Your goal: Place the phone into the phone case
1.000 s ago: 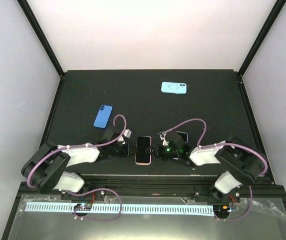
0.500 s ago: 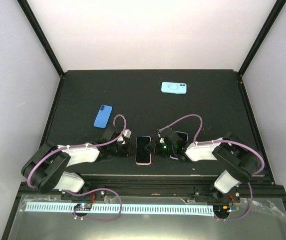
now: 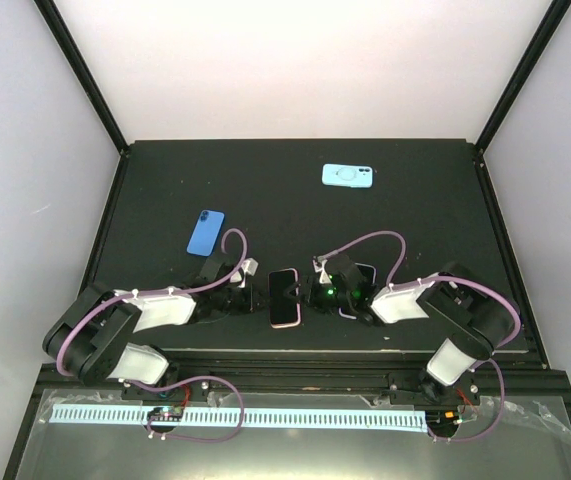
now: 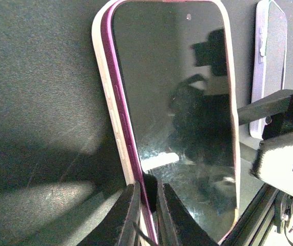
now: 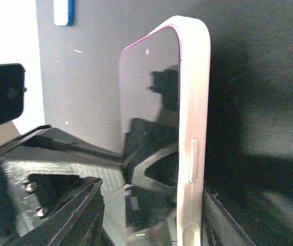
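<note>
The phone (image 3: 285,296), dark screen with a magenta edge, lies in a pale pink phone case (image 4: 101,92) near the table's front edge, between both grippers. In the left wrist view the magenta left edge of the phone (image 4: 177,102) stands a little proud of the case rim. My left gripper (image 4: 147,187) is shut on that left edge, one finger outside the case rim and one on the screen. My right gripper (image 5: 151,192) is open, its fingers straddling the right side of the case (image 5: 192,102), which stands close to the right finger.
A second phone in a pale case (image 3: 361,282) lies just right of the right gripper. A blue phone (image 3: 205,232) rests at mid-left and a light blue case (image 3: 348,176) at the back. The table's front rail runs close in front of both grippers.
The right gripper has moved left up to the phone's right side and opened wider. The phone has shifted slightly. The left gripper stays pinched on the left edge.
</note>
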Motion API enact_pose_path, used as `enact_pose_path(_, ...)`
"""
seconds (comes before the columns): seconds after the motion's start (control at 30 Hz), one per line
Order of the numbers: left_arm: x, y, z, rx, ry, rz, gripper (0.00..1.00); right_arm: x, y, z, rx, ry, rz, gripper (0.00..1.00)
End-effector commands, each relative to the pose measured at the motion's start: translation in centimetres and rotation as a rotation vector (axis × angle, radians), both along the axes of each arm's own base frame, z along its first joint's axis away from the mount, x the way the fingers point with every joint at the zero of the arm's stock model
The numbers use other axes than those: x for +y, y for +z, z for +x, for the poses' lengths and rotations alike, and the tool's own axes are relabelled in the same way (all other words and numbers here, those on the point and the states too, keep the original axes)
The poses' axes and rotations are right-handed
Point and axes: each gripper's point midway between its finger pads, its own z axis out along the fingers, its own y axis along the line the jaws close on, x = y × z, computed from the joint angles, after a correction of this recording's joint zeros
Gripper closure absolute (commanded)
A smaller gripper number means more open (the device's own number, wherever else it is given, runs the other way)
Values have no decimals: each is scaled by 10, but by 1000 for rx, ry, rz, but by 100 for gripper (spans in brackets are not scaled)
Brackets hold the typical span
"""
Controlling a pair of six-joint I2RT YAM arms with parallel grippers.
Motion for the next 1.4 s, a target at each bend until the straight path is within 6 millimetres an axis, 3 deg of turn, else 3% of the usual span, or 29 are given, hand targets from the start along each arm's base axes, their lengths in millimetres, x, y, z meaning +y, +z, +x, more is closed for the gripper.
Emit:
enact_pose_path(0.0,12,-15,-4,28,25,55,88,32,62,-12,-56,112,262,50)
enact_pose_path(0.17,11,-14,-5,27,23,48,87,27,45,-10,-30,89,196,52)
enact_pose_path(0.4,5,-4,-8,32,9,-6,85,21,18,-11,26,63,124,75)
enact_pose_path(0.53,2,2,-9,31,2,-31,83,19,12,-11,31,60,104,88)
enact_pose_path(0.7,1,15,-8,21,3,-73,78,16,15,-9,15,57,103,94)
enact_pose_path(0.77,1,21,-7,21,5,-96,72,19,26,-10,-18,82,138,95)
enact_pose_path(0.9,9,55,0,-51,29,-141,56,23,62,-18,-101,142,250,96)
enact_pose_path(1.07,18,115,3,-206,22,-186,31,19,101,-26,-186,187,310,97)
enact_pose_path(1.2,26,158,-4,-307,19,-214,17,13,135,-36,-257,216,361,97)
enact_pose_path(1.37,21,208,-24,-392,-28,-396,13,3,182,-55,-355,266,470,97)
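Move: The pink phone in its beige case lies screen up between the hands, its middle about 4 cm right of the left hand, roughly 1 cm ahead and 1 cm below. From the right hand the phone's middle is some 4 cm to the left, level fore and aft, and 1 cm below. The lilac-cased phone lies about 15 cm right of the right hand and 2 cm ahead; the blue phone some 16 cm left of the left hand and 17 cm ahead. The cased phone's right long edge is pinched as the right fingers, half open astride it, close; the right hand then lifts it about 14 cm, drawing slightly back as its fingers tip upward. The left fingers, nearly shut at the left edge, open wide and come free while that hand rises some 18 cm and tips upward. ##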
